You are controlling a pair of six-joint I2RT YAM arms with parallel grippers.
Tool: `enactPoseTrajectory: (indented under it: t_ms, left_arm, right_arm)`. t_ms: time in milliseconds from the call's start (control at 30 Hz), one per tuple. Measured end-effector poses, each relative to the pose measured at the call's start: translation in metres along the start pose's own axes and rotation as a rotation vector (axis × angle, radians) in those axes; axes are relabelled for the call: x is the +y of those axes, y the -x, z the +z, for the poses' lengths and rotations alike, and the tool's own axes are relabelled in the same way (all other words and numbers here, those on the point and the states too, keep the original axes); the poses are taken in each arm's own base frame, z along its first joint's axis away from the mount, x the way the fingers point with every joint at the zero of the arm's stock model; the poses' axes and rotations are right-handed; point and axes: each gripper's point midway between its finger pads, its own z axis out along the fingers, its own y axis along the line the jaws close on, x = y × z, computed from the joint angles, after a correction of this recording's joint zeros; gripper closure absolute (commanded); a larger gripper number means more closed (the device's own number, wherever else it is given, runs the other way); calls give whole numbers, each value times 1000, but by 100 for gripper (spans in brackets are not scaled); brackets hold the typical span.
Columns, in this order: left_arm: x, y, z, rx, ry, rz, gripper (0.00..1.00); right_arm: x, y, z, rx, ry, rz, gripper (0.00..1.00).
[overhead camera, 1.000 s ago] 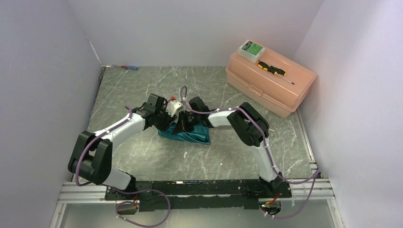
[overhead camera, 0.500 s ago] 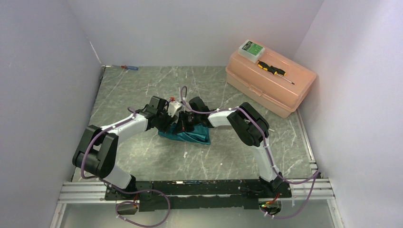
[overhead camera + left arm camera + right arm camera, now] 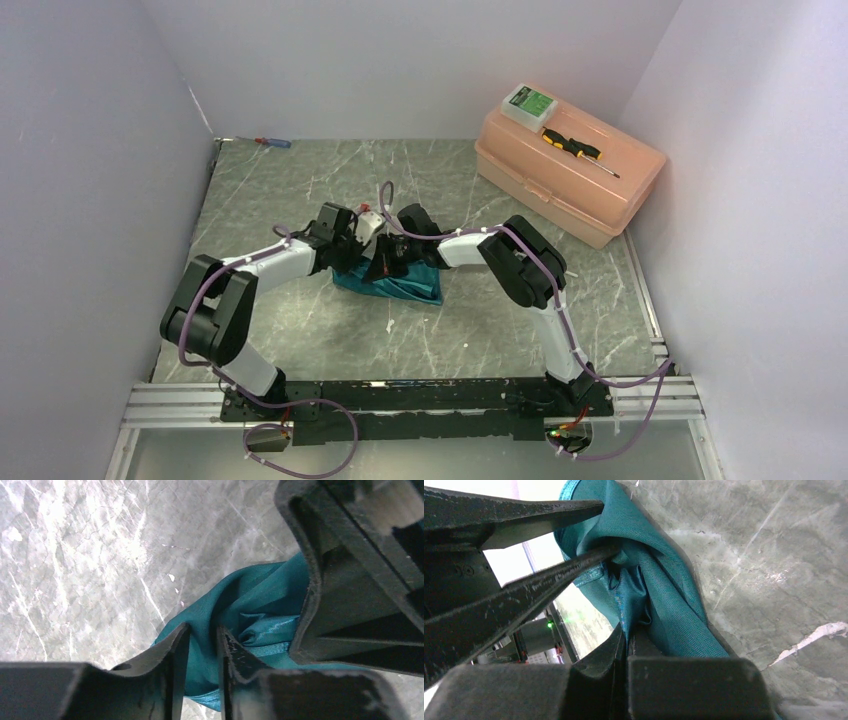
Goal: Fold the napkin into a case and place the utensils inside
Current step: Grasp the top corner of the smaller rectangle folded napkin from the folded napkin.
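Observation:
The teal napkin (image 3: 400, 283) lies bunched in a crumpled heap at the table's middle, between both arms. My left gripper (image 3: 350, 252) is at the heap's left end. In the left wrist view its two fingers stand close together, a fold of the napkin (image 3: 250, 595) filling the narrow gap at the left gripper (image 3: 202, 632). My right gripper (image 3: 386, 263) is right beside it, and in the right wrist view the right gripper (image 3: 626, 632) is shut on a raised pleat of the napkin (image 3: 664, 590). The left gripper's fingers (image 3: 549, 510) pinch the cloth just above. The utensils are out of view.
A pink toolbox (image 3: 600, 190) stands at the back right, carrying a small green-and-white box (image 3: 528, 103) and a yellow-and-black screwdriver (image 3: 575, 147). A red-and-blue screwdriver (image 3: 270, 142) lies in the far left corner. Pale walls enclose the marbled table (image 3: 300, 190).
The left arm's elbow has swung rightward and its gripper is still at the napkin's left end. The right arm and its grip have not moved.

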Motion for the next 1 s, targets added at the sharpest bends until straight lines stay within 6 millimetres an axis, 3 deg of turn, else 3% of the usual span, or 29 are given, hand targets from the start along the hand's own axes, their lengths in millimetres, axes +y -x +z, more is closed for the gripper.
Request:
enactPoseTrajectory:
  t_ms: [167, 700, 1000]
  left_arm:
    - [3, -1, 1, 3, 9, 18, 97]
    - [-2, -5, -12, 24, -20, 51, 97]
    - [-3, 3, -16, -5, -25, 59, 97]
  right_arm:
    - [0, 0, 0, 0, 0, 0, 100]
    - [2, 0, -2, 32, -43, 60, 100]
    - [21, 22, 3, 48, -51, 29, 100]
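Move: The napkin corner lies right between the left hand's open fingertips, within a centimetre. The fold still pinched in the right hand is about 5 cm to the left hand's right and 2 cm nearer the base, and the napkin's main body is about 12 cm right and 4 cm back. From the right hand, the corner is some 5 cm left and 2 cm ahead. Left fingers close on the napkin corner, ease up and back about 1 cm; right lifts its fold 2 cm. ##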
